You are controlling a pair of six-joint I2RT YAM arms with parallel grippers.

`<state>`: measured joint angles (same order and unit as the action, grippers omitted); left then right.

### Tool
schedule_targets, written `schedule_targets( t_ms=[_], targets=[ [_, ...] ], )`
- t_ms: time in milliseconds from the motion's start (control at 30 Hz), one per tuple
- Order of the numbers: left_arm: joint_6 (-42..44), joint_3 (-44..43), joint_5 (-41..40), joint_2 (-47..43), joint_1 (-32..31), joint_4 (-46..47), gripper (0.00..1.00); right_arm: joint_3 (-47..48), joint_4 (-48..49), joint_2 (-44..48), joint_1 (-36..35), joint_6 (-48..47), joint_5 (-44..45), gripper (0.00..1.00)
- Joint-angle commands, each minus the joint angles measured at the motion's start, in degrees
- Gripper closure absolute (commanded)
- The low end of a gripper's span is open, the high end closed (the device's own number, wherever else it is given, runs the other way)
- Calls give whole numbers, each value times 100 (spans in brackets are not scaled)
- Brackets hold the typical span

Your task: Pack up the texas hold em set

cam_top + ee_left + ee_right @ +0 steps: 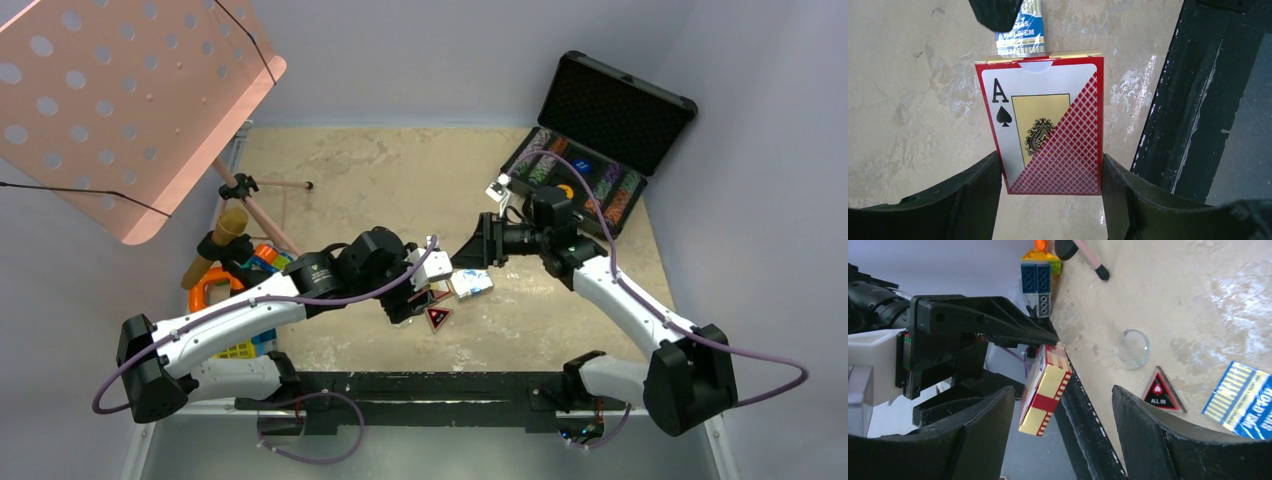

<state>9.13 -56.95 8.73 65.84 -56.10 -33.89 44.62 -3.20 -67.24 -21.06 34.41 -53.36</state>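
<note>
My left gripper is shut on the red card deck, an ace of spades on its face, and holds it above the table. My right gripper is open and empty and faces the left one; in the right wrist view the red deck hangs between its spread fingers without touching them. The blue deck lies flat on the table, beside the dark triangular "ALL IN" marker and a clear round button. The black briefcase stands open at the back right, with chip rows inside.
A pink perforated music stand leans over the back left. Yellow and blue crates with toys sit at the left. A black rail runs along the table's near edge. Toy bricks show in the right wrist view.
</note>
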Motion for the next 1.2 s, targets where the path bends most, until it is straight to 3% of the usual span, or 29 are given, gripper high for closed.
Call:
schedule_targets(
  t_ms=[0, 400, 633, 833, 967, 1000, 1033, 1067, 1133, 1167],
  targets=[
    [198, -19, 34, -142, -98, 450, 100, 129, 149, -146, -282, 228, -126, 25],
    [221, -13, -124, -16, -165, 453, 100, 234, 222, -483, -788, 306, -227, 44],
    [233, -12, -237, 88, -200, 457, 100, 111, 360, -533, -947, 426, -206, 61],
    [242, -5, -442, 139, -209, 453, 100, 76, 478, -562, -1039, 520, -51, 81],
    [186, -27, -652, 157, -209, 471, 100, 15, 440, -511, -1049, 514, 173, 100],
    [148, -33, -695, 150, -209, 466, 94, 4, 451, -474, -1045, 518, 265, 100],
    [110, -62, -738, 146, -209, 448, 81, -9, 452, -392, -1041, 530, 436, 100],
    [67, -88, -790, 142, -204, 426, 56, 12, 422, -308, -1034, 512, 609, 100],
    [-5, -120, -1006, 112, -193, 404, 27, 102, 216, -128, -951, 371, 1033, 100],
    [-56, -128, -1182, 92, -160, 390, 22, 148, 37, -26, -855, 278, 1275, 100]
  ],
)
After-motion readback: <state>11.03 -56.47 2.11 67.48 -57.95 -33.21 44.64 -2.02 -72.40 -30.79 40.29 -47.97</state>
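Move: The red card deck, gripped by its side edges in the left hand, sticks out about 3 cm past that hand's point: 2 cm to its right, 2 cm lower and a touch ahead. From the right hand the deck lies some 6 cm left, 4 cm back and 2 cm below. On the table roughly 20 cm under the right hand, the blue-and-white deck is about 3 cm ahead and 4 cm right, the ALL IN triangle about 5 cm back and 4 cm left. The red deck is held almost still in the left hand while the right hand comes in to it from the right, about 4 cm left and 3 cm back, sinking some 2.5 cm, its open fingers straddling the deck's free end. They close and pinch its two broad faces, then the right hand eases about 1 cm forward. The left fingers keep their hold as the left hand drifts about 1 cm down and forward. ##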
